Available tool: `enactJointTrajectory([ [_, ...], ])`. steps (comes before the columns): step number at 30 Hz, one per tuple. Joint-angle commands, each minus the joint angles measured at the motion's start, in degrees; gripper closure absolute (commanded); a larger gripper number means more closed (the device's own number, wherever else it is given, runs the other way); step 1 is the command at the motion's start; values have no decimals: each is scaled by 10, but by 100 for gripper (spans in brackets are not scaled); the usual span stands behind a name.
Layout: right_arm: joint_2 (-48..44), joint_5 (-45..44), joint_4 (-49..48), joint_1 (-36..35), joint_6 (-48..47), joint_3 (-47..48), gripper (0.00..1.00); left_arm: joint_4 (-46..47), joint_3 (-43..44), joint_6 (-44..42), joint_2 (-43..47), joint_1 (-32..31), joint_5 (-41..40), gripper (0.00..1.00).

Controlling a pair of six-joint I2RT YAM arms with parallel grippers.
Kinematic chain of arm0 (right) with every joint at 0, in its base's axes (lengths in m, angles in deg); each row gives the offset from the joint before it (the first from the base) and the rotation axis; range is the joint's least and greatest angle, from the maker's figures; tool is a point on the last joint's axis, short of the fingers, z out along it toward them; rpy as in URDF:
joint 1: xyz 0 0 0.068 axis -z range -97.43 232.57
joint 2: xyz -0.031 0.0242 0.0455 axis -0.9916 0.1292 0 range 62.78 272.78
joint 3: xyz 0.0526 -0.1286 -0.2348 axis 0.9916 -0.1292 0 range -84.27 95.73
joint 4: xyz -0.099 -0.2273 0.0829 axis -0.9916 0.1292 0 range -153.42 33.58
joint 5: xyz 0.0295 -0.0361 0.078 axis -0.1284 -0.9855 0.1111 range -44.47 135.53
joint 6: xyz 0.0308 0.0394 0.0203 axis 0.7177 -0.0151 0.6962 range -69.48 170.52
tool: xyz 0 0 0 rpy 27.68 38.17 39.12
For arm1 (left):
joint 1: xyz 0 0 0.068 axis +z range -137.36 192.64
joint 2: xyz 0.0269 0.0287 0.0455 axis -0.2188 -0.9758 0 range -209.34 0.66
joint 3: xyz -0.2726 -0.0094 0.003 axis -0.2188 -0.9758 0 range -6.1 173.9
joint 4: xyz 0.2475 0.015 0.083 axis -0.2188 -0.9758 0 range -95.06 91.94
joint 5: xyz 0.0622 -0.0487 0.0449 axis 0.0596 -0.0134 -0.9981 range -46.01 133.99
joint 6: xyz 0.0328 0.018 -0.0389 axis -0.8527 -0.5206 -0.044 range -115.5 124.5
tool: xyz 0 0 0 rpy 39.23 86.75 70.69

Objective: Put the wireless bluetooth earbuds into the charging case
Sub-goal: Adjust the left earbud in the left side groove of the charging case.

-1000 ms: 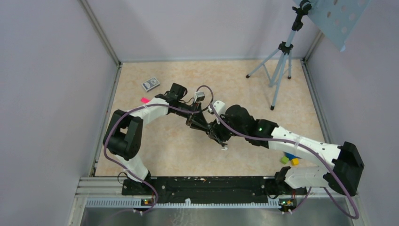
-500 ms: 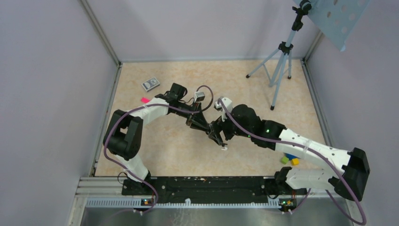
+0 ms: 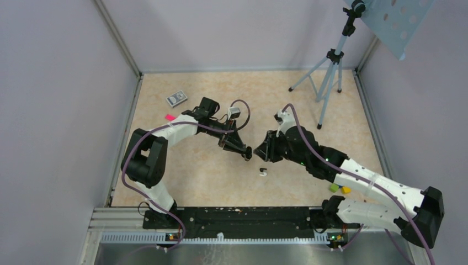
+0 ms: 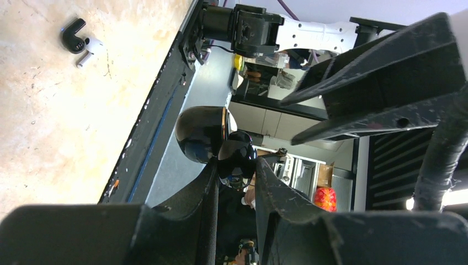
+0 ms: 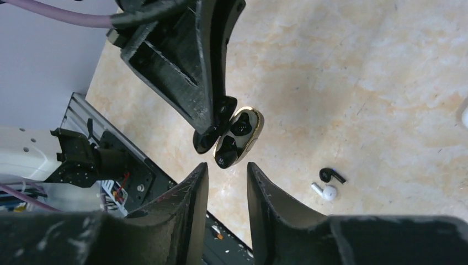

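My left gripper (image 3: pixel 246 151) is shut on the glossy black charging case (image 5: pixel 238 138) and holds it above the table with the lid open. In the left wrist view the case (image 4: pixel 236 157) sits pinched between the fingers of the left gripper (image 4: pixel 234 164). Its two gold-rimmed wells are empty. My right gripper (image 5: pixel 226 167) hovers just off the case with its jaws apart and nothing between them. A black earbud (image 5: pixel 331 175) and a white earbud (image 5: pixel 329 192) lie together on the tabletop (image 3: pixel 209 176). From above, that white earbud (image 3: pixel 263 173) is below both grippers.
A tripod (image 3: pixel 328 77) stands at the back right. A small card box (image 3: pixel 176 98) and a pink scrap (image 3: pixel 170 117) lie at the back left. Coloured toy blocks (image 3: pixel 340 188) sit beside the right arm. The black base rail (image 3: pixel 237 216) runs along the near edge.
My right gripper has pulled back to the right, away from the case, and its jaws have come off it. The left gripper and case have stayed put.
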Motion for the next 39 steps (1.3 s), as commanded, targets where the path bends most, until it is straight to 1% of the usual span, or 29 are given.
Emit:
enactJointTrajectory([
  [1, 8, 33, -54, 6, 97, -25, 71, 20, 9, 5, -1, -4, 7, 100],
  [3, 14, 60, -83, 7, 120, -44, 69, 24, 8, 8, -1, -3, 7, 100],
  [6, 15, 65, -113, 6, 140, -63, 69, 31, 10, 16, -1, -5, 9, 100],
  [12, 36, 72, -112, 5, 123, -50, 67, 31, 14, 16, -4, -8, 10, 100],
  [14, 38, 71, -115, 5, 120, -49, 70, 31, 15, 15, -5, -9, 9, 100],
  [20, 43, 59, -106, 5, 113, -45, 73, 32, 17, 17, -9, -12, 9, 100],
  [30, 45, 46, -94, 6, 88, -36, 86, 31, 10, 17, -5, -15, 7, 100],
  [36, 63, 54, -94, 5, 83, -33, 88, 33, 6, 17, 5, -15, 6, 100],
  [37, 64, 50, -91, 5, 83, -33, 89, 33, 5, 17, 5, -15, 7, 100],
  [39, 64, 41, -87, 6, 81, -32, 97, 35, 5, 17, 5, -15, 8, 100],
])
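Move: The left earbud, seated in the open case, lies about 3 cm left of the right hand, 1 cm nearer the base and 5 cm below. The case's middle is 4 cm left, level fore and aft, 5 cm down. On the table, some 19 cm below, a loose black earbud lies 3 cm right and level, a loose white one 3 cm right and 2 cm back. From the left hand, the left earbud is 3 cm right, 1 cm back, at its height. Down and leftward, drawing slightly back, the right hand drops nearly 4 cm quickly towards the left earbud while its fingertips tilt about 10 degrees downward. It then eases about another centimetre down, narrowing its fingers until the tips are nearly together and touch the earbud in its groove. The left hand keeps its grip on the case lid, sinking about a centimetre. ##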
